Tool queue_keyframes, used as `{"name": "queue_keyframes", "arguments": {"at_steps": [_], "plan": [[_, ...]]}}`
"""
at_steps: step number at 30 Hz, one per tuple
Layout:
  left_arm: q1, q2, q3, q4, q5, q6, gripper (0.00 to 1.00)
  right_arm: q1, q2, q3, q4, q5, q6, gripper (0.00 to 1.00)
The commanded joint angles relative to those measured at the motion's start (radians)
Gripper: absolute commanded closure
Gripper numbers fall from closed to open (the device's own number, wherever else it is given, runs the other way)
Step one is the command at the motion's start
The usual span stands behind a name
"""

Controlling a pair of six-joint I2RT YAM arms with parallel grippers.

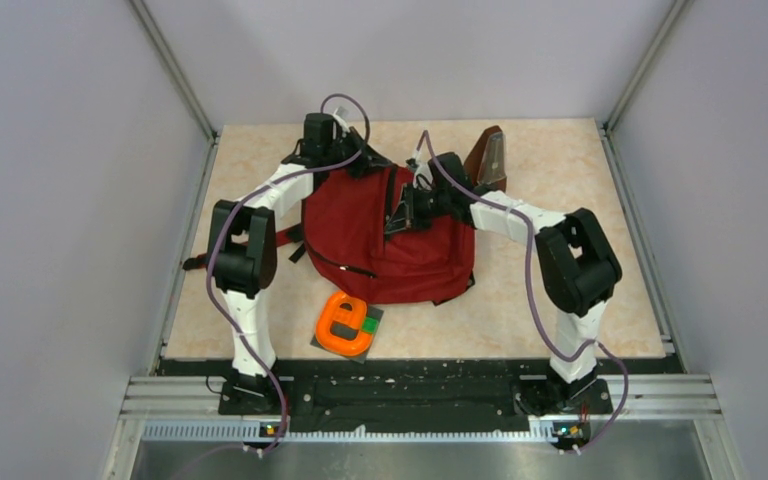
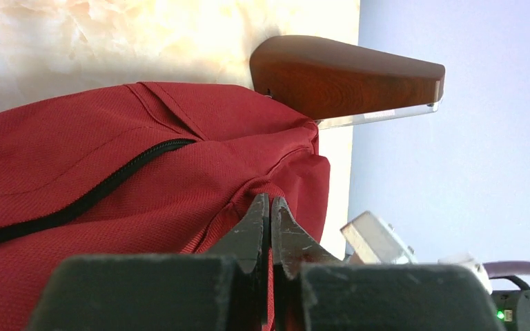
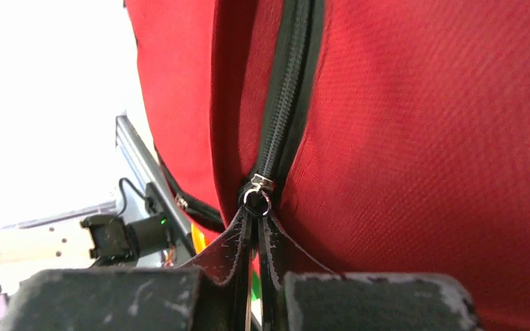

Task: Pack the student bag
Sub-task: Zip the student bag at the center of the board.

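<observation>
The student bag [image 1: 380,240], a large dark red backpack, lies in the middle of the table. My left gripper [image 1: 358,163] sits at its far edge, near the middle. In the left wrist view this gripper [image 2: 270,201] is shut, pinching a fold of the red fabric [image 2: 110,158] beside a black zipper [image 2: 76,200]. My right gripper [image 1: 402,210] rests on the bag's upper middle. The right wrist view shows this gripper [image 3: 257,217] shut on the zipper pull just below its metal ring [image 3: 256,201], with the black zipper track [image 3: 293,83] closed above it on the bag [image 3: 421,138].
A brown pyramid-shaped metronome [image 1: 488,158] stands just behind the bag's far right corner and lies close beyond the fabric in the left wrist view [image 2: 345,76]. An orange plastic piece on a grey card [image 1: 346,326] lies in front of the bag. Metal rails edge the table.
</observation>
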Motion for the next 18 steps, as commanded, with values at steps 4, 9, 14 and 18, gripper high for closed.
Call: {"name": "queue_keyframes", "arguments": {"at_steps": [4, 9, 14, 18], "plan": [[0.048, 0.008, 0.067, 0.199, -0.043, -0.005, 1.00, 0.008, -0.113, -0.054, -0.170, -0.187, -0.089, 1.00], [0.051, 0.014, 0.079, 0.189, -0.049, 0.021, 1.00, 0.030, -0.115, -0.077, -0.223, -0.250, -0.155, 1.00], [0.054, 0.018, 0.080, 0.186, -0.058, 0.031, 1.00, 0.061, -0.106, -0.063, -0.287, -0.241, -0.223, 1.00], [0.054, 0.018, 0.087, 0.169, -0.064, 0.054, 1.00, 0.061, -0.122, -0.047, -0.312, -0.181, -0.245, 1.00]]}}
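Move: The right hand already grips the pull of the bag's centre zipper; that zipper's near end lies about 8 cm back from it, 1 cm to its right and 2 cm lower. From the right hand, the front pocket's pull is some 9 cm back and 4 cm left, the orange letter about 20 cm back, 10 cm left and 11 cm lower, and the brown metronome roughly 15 cm ahead and 22 cm right. From the left hand, which pinches the bag's far edge, that zipper end lies some 22 cm straight back. With its fingers still shut on the pull, the right hand draws the slider back along the centre zipper towards the bag's near side, about 8 cm nearly level, slowing at the end while the wrist turns some 15 degrees counter-clockwise. The left hand keeps its pinch on the red fabric at the far edge and eases about 1.5 cm forward and left, away from the right hand, holding that edge against the pull. ##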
